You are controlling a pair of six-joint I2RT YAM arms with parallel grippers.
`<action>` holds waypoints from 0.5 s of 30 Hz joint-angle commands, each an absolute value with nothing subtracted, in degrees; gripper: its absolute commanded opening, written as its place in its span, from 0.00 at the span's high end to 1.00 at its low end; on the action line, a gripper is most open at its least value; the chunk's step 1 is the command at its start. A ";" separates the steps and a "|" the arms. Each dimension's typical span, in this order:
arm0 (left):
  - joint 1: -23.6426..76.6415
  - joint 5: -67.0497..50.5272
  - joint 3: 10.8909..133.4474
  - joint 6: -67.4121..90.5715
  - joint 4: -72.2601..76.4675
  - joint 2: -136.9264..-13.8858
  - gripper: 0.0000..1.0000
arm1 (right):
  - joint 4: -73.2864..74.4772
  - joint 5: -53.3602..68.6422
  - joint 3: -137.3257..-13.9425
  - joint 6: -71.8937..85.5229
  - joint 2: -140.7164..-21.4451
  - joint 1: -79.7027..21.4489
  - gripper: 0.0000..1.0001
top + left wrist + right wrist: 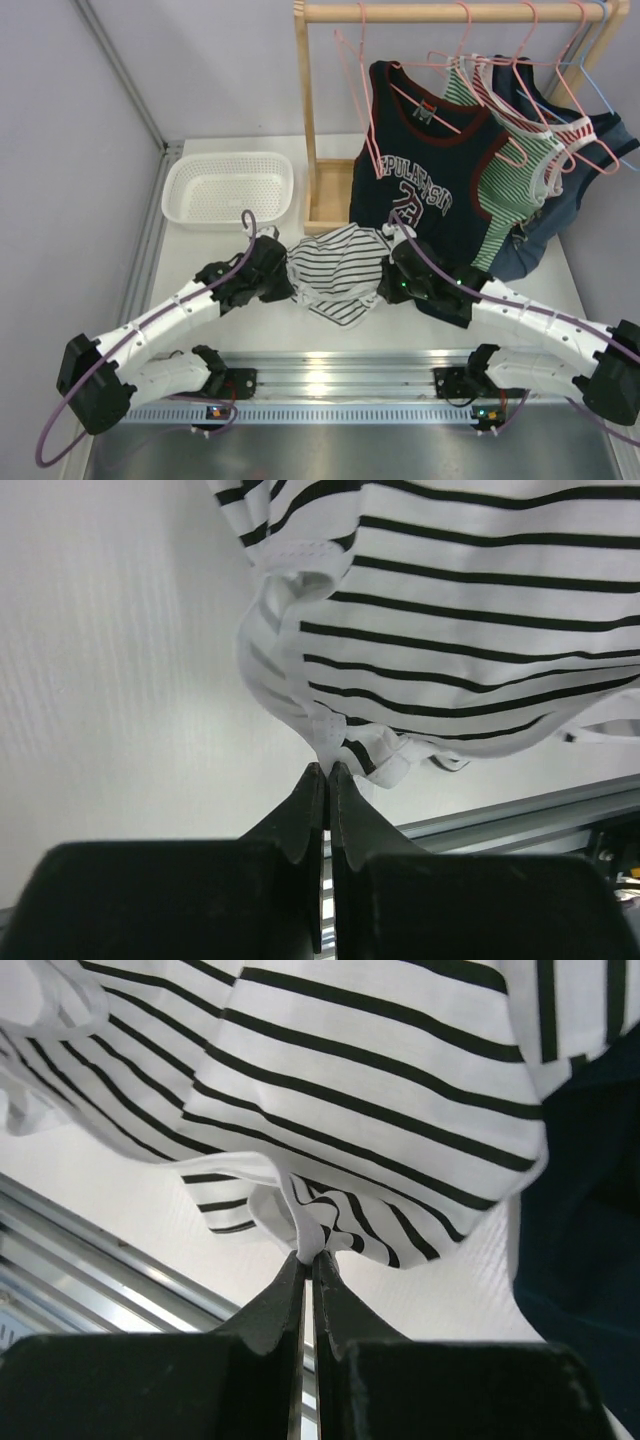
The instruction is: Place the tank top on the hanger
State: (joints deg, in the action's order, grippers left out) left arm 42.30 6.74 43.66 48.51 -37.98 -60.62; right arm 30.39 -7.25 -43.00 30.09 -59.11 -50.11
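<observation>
The tank top (338, 270), white with thin dark stripes, hangs bunched between my two grippers just above the table. My left gripper (288, 283) is shut on its left edge; the left wrist view shows the jaws (327, 767) pinching a white hem of the top (470, 600). My right gripper (385, 285) is shut on its right edge; the right wrist view shows the jaws (310, 1257) pinching a white fold of the top (370, 1060). An empty pink wire hanger (352, 80) hangs at the left end of the rack's rod, behind and above the top.
A wooden rack (305, 110) stands at the back. It holds a navy top with maroon trim (425, 170), a green-and-white striped top (510, 180) and a light blue hanger (600, 90). A white basket (180, 190) sits back left. A metal rail (330, 375) runs along the near edge.
</observation>
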 commanded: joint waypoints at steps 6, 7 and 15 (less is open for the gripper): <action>42.19 3.51 42.98 48.96 -28.74 -60.03 0.92 | 21.27 -2.29 -44.91 29.88 -60.82 -51.94 0.91; 42.27 3.52 42.89 48.43 -29.00 -59.33 0.90 | 21.01 -2.20 -44.83 30.06 -60.82 -52.20 0.91; 42.28 -1.41 43.24 45.44 -32.16 -58.54 0.73 | 21.18 -2.63 -45.87 30.41 -60.73 -53.79 0.68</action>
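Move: The striped tank top lies spread between the two hands, each still pinching its near edge. Its middle is about 9 cm right and 4 ahead of the left hand, and about 10 cm left and 4 ahead of the right, some 2–3 cm below both. The rack's wooden foot stands roughly 21 cm ahead and 8 right of the left hand; the empty basket is 22 ahead and 15 left. The navy tank top hangs some 16 cm ahead, 7 right and 10 above the right hand. Inward, towards each other over the tank top's near edge, both hands ease while their shut fingers open to about a quarter and let go of the cloth: the right goes some 3.5 cm left, the left about 2.5 cm right. Each rises about a centimetre and turns slightly, the left clockwise and the right counter-clockwise. ##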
